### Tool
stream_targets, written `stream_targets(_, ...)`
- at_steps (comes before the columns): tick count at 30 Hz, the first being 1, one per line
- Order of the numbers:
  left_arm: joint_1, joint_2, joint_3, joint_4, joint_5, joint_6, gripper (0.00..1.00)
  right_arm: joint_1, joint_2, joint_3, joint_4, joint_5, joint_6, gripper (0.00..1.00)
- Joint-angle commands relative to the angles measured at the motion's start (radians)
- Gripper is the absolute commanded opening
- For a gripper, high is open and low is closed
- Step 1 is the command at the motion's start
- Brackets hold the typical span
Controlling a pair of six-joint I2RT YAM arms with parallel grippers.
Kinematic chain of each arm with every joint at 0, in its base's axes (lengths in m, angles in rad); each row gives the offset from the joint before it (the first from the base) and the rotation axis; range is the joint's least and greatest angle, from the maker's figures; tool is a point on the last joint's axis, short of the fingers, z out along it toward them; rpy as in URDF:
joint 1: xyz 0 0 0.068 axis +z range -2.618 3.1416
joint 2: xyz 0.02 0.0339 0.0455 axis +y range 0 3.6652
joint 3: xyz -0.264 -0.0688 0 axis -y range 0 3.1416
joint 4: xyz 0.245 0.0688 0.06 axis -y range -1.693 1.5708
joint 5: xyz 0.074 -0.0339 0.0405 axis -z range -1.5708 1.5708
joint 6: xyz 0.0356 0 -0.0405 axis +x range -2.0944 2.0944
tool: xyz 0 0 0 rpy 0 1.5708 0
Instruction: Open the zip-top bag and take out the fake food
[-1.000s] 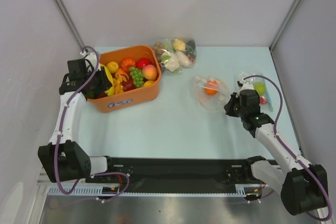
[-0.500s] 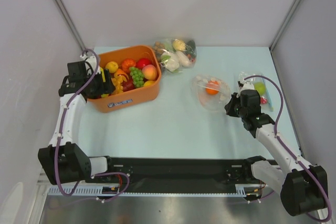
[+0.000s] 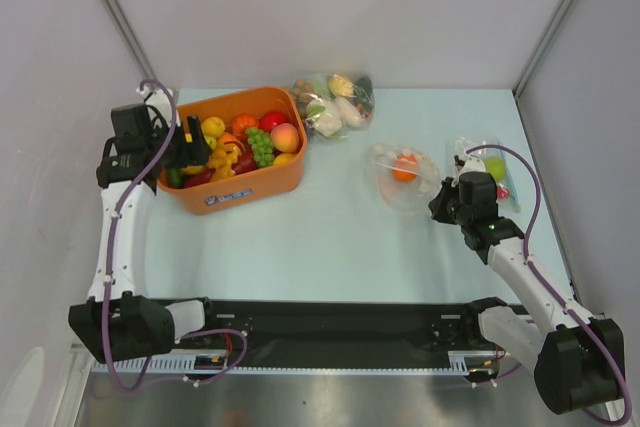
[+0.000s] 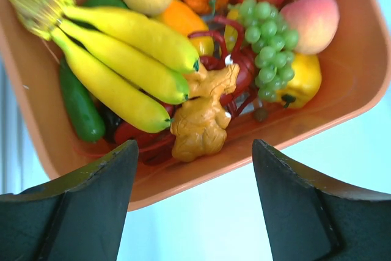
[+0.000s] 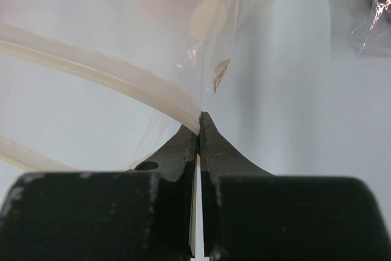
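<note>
The clear zip-top bag (image 3: 400,182) lies open at mid-right of the table with an orange piece of fake food (image 3: 403,169) inside. My right gripper (image 3: 441,203) is shut on the bag's near edge, and the zip strip (image 5: 110,68) runs out from between its tips (image 5: 199,117). My left gripper (image 3: 186,152) hangs open and empty over the left end of the orange bin (image 3: 245,190). Below it (image 4: 194,151) lie yellow bananas (image 4: 122,59), green grapes (image 4: 269,41), a ginger root (image 4: 198,120) and other fake food.
A second filled bag (image 3: 333,102) sits at the back to the right of the bin. A third bag (image 3: 490,169) with green and red pieces lies to the right of my right gripper, and its crinkled plastic (image 5: 366,10) shows at top right in the right wrist view. Grey walls enclose the table.
My left gripper has opened and let the bananas drop into the bin, then drawn back up and to the left. The right gripper has kept its hold on the bag.
</note>
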Motion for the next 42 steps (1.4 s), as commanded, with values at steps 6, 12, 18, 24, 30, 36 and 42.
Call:
stream_targets(6, -0.082, -0.066, 0.084, 0.003, -0.081, 0.004, 0.78, -0.005, -0.021, 0.007, 0.007, -0.014, -0.008, 0.0)
stream_targets(12, -0.347, -0.054, 0.12, 0.049, -0.17, -0.039, 0.77, -0.005, -0.028, 0.012, -0.004, -0.018, -0.008, 0.0)
stream_targets(18, -0.593, -0.008, 0.131, 0.133, -0.166, -0.12, 0.77, -0.001, -0.045, 0.011, -0.009, -0.031, 0.009, 0.0)
stream_targets(24, -0.772, 0.031, 0.007, 0.329, -0.077, -0.257, 0.77, 0.028, -0.062, 0.015, -0.01, -0.042, 0.036, 0.0)
stream_targets(30, -0.872, 0.106, -0.149, 0.558, 0.015, -0.422, 0.77, 0.107, -0.059, 0.03, -0.006, -0.011, 0.075, 0.0)
stream_targets(36, -0.905, 0.193, -0.191, 0.728, 0.032, -0.496, 0.77, 0.17, -0.056, 0.03, 0.01, -0.001, 0.111, 0.0)
stream_targets(42, -0.906, 0.279, -0.214, 0.817, 0.038, -0.521, 0.78, 0.239, -0.044, 0.03, 0.023, 0.018, 0.138, 0.0)
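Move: The last orange fake food lies in the open bag, roughly 48 cm to the right of the left hand, 6 cm farther out and 19 cm below it. The basket's middle is some 8 cm ahead and 6 cm right of the left hand, 17 cm down; the clear vegetable bag stands about 25 cm ahead and 30 cm right. From the right hand, which pinches the bag's rim, the orange food is about 12 cm ahead, 7 cm left and 6 cm lower. Fingers staying open, the left hand lifts about 6 cm away from the bananas and swings some 36 cm right and a little back across the basket towards the bag mouth, turning nearly 40 degrees clockwise with its left side dipping, then sinks about 11 cm from its highest point. The right hand, still pinching the rim, starts later and draws it about 6 cm left and 3 cm back towards the arriving hand, turning slightly counter-clockwise. ##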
